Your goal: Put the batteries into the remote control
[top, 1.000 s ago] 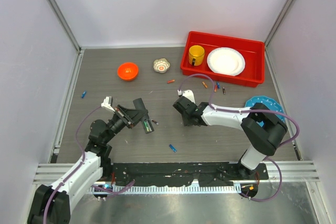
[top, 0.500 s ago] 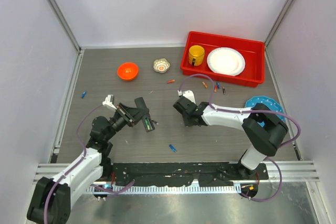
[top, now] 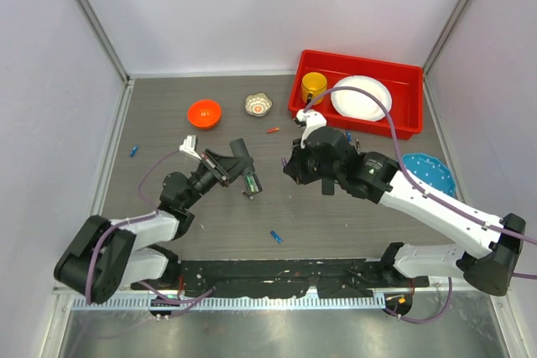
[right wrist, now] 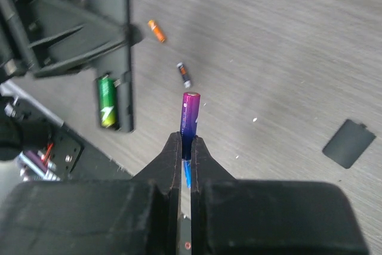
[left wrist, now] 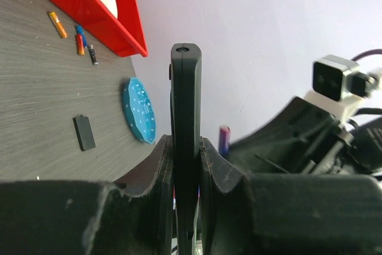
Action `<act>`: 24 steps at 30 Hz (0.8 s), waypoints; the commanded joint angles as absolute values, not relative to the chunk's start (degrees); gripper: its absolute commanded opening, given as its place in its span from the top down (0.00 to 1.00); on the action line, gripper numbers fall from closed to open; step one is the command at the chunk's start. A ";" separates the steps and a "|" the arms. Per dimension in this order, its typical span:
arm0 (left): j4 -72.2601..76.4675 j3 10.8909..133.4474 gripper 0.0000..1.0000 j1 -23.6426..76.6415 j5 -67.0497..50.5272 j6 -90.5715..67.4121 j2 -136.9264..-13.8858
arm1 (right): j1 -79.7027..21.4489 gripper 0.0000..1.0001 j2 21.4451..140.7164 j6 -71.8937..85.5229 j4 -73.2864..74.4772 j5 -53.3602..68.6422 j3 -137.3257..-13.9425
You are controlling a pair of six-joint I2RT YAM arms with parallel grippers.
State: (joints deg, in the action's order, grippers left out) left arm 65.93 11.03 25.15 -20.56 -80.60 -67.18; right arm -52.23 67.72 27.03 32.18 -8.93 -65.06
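My left gripper (top: 242, 175) is shut on the remote control (top: 249, 183), a slim black bar held above the table. In the left wrist view the remote control (left wrist: 185, 100) stands edge-on between the jaws of the left gripper (left wrist: 186, 143). Its open slot holds a green battery (right wrist: 107, 108). My right gripper (right wrist: 187, 143) is shut on a purple battery (right wrist: 190, 114), raised just right of the remote; the same purple battery (left wrist: 224, 140) shows past the remote. From above, the right gripper (top: 294, 168) hangs close to the remote's end.
Loose batteries lie about: blue (top: 275, 236), blue (top: 133, 151), orange (top: 273, 130), several (top: 344, 136) by the red tray (top: 377, 127) with mug (top: 315, 87) and plate (top: 361, 96). A black cover (right wrist: 349, 143), orange bowl (top: 204, 112), small bowl (top: 258, 105) and teal plate (top: 428, 173) sit around.
The right gripper closed on the purple battery and lifted off the table. The left gripper carried the remote right and farther out, toward the right gripper.
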 commanded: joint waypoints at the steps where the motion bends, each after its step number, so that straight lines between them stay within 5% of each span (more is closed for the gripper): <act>1: 86.99 13.53 1.00 26.28 -19.51 -82.26 -75.64 | -53.52 0.99 69.60 25.23 40.51 -0.80 -69.42; 12: 88.59 13.89 1.00 28.65 -18.11 -79.81 -77.52 | -54.67 0.99 75.85 27.33 41.58 13.26 -72.51; 24: 88.42 11.60 1.00 29.00 -17.40 -79.10 -75.76 | -54.75 0.99 79.27 31.37 37.54 14.33 -73.48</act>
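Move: Ahead of the right fingers' path, the remote's open battery compartment lies about 9 cm left of the right hand, 4 cm back and some 6 cm lower. On the table roughly 22 cm below that hand, the blue battery is about 9 cm back and 2 cm left, the black cover 8 cm forward and 14 cm right, the dark battery 4 cm forward and 10 cm left. From the left hand, the held purple battery is about 9 cm right, 1 cm forward and 3 cm up. Swinging back about 7 cm, then left and down some 4 cm each, the right hand brings the still-pinched purple battery to the open end of the remote's compartment, tipping its fingers down about 20 degrees and turning counter-clockwise, easing off near the end. The left hand keeps its grip on the remote, shifting 2 cm right and dipping 3 cm before coming up about 1 cm. ##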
